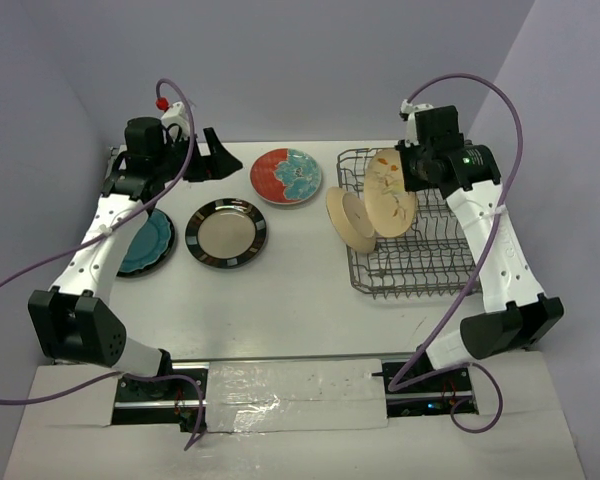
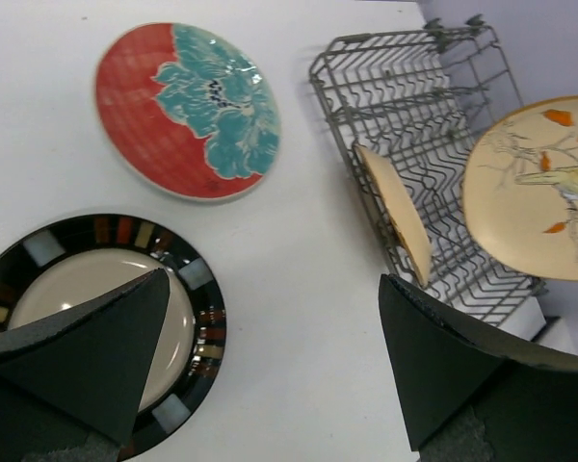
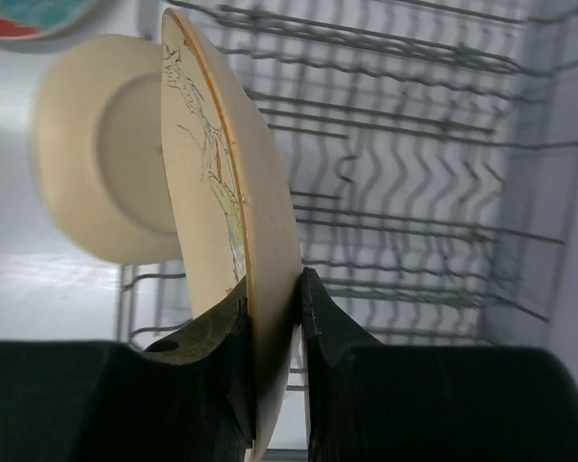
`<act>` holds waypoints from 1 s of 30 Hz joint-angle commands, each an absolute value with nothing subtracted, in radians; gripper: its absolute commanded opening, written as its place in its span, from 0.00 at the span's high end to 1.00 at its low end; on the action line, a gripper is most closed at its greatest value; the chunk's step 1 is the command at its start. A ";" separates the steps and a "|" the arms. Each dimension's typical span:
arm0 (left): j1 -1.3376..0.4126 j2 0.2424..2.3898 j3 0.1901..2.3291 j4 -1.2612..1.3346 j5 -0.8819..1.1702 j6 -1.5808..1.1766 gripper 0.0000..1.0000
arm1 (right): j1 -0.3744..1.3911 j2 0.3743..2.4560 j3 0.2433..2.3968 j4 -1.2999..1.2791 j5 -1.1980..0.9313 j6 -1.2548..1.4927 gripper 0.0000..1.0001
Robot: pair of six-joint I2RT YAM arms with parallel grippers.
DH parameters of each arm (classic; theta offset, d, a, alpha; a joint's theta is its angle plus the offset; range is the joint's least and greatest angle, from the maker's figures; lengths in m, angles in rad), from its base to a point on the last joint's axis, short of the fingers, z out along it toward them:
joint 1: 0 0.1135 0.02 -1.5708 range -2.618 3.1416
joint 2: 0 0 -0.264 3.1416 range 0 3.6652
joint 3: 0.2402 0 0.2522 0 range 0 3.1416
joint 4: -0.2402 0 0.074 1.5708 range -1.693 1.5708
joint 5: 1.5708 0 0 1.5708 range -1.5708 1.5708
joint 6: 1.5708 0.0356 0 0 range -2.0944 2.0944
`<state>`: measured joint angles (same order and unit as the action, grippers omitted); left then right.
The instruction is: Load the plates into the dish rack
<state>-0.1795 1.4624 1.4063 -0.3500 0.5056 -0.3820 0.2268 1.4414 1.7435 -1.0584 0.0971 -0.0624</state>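
My right gripper (image 3: 275, 281) is shut on the rim of a beige floral plate (image 3: 226, 164), holding it on edge over the dish rack (image 1: 420, 262). In the top view that plate (image 1: 390, 192) hangs below the right gripper (image 1: 412, 172). A second beige plate (image 1: 350, 220) leans at the rack's left side. On the table lie a red plate with a blue flower (image 1: 285, 175), a dark striped-rim plate (image 1: 226, 233) and a teal plate (image 1: 145, 243), which is partly under the left arm. My left gripper (image 2: 274, 279) stands open and empty above the table near the striped-rim plate (image 2: 204, 318).
The rack's upright wire tines (image 3: 414, 192) fill the space behind the held plate. The left gripper (image 1: 218, 158) sits at the back left, near the red plate. Grey walls close in the table at the back and on both sides.
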 commanded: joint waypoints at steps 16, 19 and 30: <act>-0.172 1.434 1.433 -0.430 0.184 -0.348 0.01 | 0.295 1.764 1.924 -1.012 0.584 -0.055 1.00; -0.170 1.439 1.425 -0.433 0.179 -0.344 0.01 | 0.311 1.782 1.913 -1.014 0.597 -0.054 1.00; -0.144 1.454 1.428 -0.440 0.172 -0.336 0.01 | 0.385 1.855 1.845 -0.989 0.652 -0.034 0.88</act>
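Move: Below the right hand, which already pinches the bird plate by its rim, lies the free slot in the dish rack: about 4 cm ahead, 2 cm left and 15 cm down. The plate already racked stands roughly 11 cm left of the hand, 4 cm ahead, 14 cm lower; the red plate lies flat some 24 cm ahead, 28 cm left. From the empty left hand the slot is about 38 cm right, 1 cm back, 15 cm below. Lowering the bird plate edge-first into the rack beside the racked plate, the right hand sinks about 10 cm and goes 6 cm forward, swinging 4 cm right, then easing back left. The wrist rolls some 25 degrees, left side down, the rim kept pinched. The open left hand draws 6 cm left, away from the rack, turning counter-clockwise. ##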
